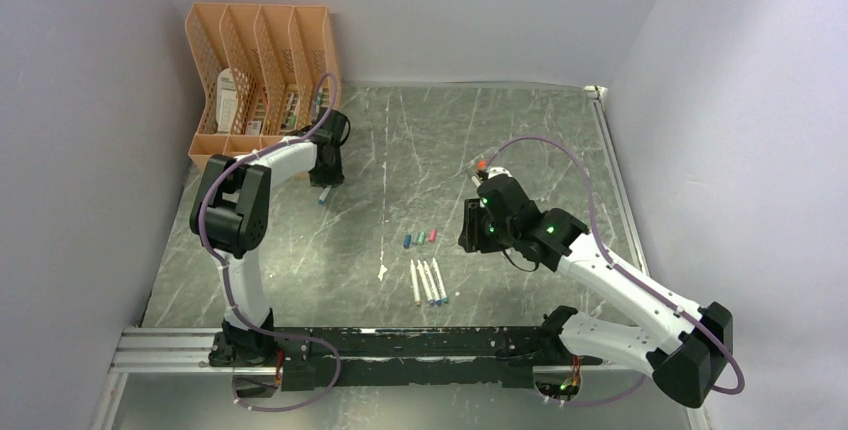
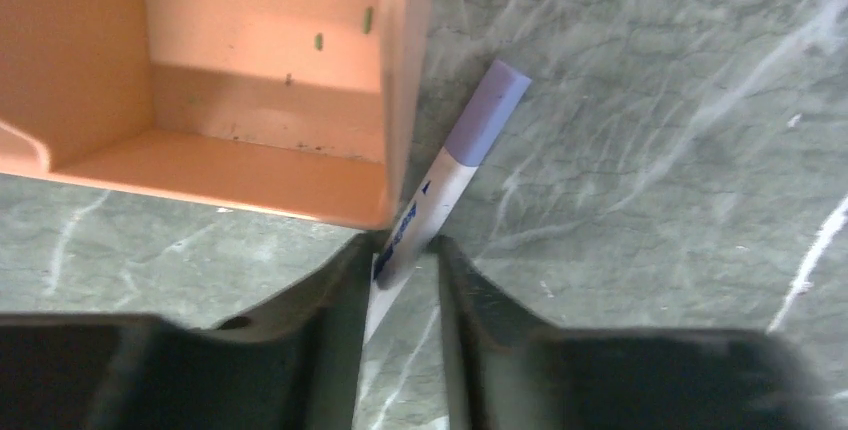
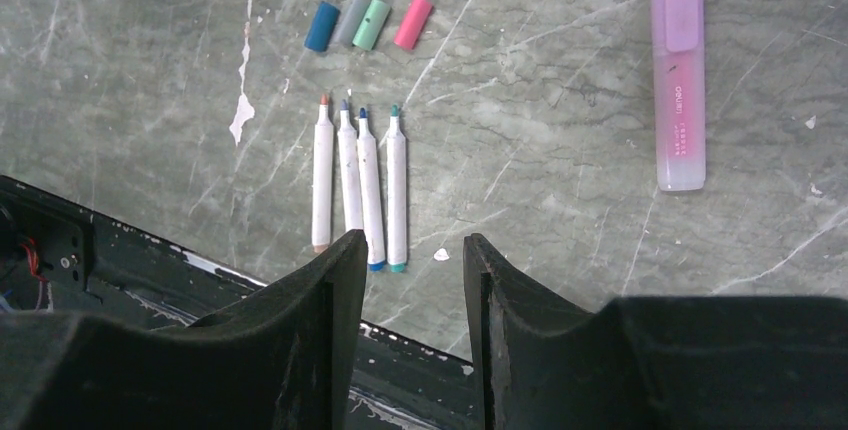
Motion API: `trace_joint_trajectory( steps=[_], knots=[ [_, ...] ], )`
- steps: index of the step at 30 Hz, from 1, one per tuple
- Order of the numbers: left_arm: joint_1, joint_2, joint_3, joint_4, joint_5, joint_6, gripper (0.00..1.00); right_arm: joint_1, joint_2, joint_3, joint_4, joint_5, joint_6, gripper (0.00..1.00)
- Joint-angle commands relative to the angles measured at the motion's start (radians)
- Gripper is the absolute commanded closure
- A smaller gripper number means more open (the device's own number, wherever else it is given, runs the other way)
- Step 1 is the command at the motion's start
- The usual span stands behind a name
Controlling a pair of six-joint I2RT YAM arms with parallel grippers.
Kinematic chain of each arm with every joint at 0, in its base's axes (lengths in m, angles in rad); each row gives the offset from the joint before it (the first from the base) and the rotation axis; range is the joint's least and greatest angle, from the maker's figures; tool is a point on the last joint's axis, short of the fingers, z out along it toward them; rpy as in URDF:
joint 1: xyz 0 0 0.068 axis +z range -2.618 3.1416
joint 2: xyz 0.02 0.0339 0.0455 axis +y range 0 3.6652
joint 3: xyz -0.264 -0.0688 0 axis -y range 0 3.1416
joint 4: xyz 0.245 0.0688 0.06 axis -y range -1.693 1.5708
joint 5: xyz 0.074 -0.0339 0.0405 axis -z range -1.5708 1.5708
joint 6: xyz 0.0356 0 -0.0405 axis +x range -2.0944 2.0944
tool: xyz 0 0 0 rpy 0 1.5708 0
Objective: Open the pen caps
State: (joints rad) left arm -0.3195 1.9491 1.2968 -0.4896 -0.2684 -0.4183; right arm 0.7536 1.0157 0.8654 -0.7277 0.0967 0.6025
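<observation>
A white pen with a pale purple cap lies on the table against the corner of the orange organizer. My left gripper straddles the barrel's middle, open, with a gap on the right side; from above it is by the organizer. Loose pen caps lie in a row: blue, grey, teal, pink. Below them lie several uncapped white pens. My right gripper hovers open and empty near them.
A pink highlighter with its cap on lies to the right of the caps. The orange file organizer stands at the back left by the wall. The black rail runs along the near edge.
</observation>
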Motion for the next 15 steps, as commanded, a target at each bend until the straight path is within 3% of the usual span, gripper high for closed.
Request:
trace_joint_trajectory(
  steps=[1,3,6,12,15],
  knots=[
    [0.002,0.011,-0.031,0.028,0.076,0.003,0.68,-0.005,-0.017,-0.01,-0.014,0.0,0.0,0.6],
    [-0.01,-0.004,-0.054,0.031,0.092,-0.005,0.8,-0.005,-0.014,-0.008,-0.013,0.0,0.0,0.6],
    [-0.029,-0.041,-0.096,0.039,0.151,-0.021,0.88,-0.004,-0.01,-0.005,-0.01,-0.007,-0.001,0.6],
    [-0.083,-0.219,-0.168,0.071,0.287,-0.074,0.89,-0.004,-0.009,-0.007,0.014,-0.036,0.0,0.6],
    [-0.09,-0.344,-0.222,0.152,0.458,-0.128,0.89,-0.004,-0.029,-0.018,0.063,-0.081,-0.001,0.6]
  ],
)
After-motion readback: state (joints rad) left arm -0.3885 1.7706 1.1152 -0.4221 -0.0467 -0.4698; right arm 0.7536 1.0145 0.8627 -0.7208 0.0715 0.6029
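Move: The purple-capped pen lies right between the left hand's still-open fingertips, its middle only about 1 cm ahead and 1 cm right, at finger height. The organizer's front corner stands close by, some 2 cm ahead and 1 cm left. The row of loose caps lies roughly 14 cm back and 23 cm right, the uncapped pens about 25 cm back and 25 cm right. From the right hand, the pen lies about 21 cm ahead, 32 cm left and 14 cm below. Staying low, the left hand first shuts its fingers on the pen's body while easing slightly right, then draws right and back, speeding up, away from the organizer corner and towards the loose caps. It travels about 5 cm each way and rises only 1.5 cm at the end, keeping its pinch as the wrist rolls some 15 degrees, left side sinking, with a slight clockwise turn. ##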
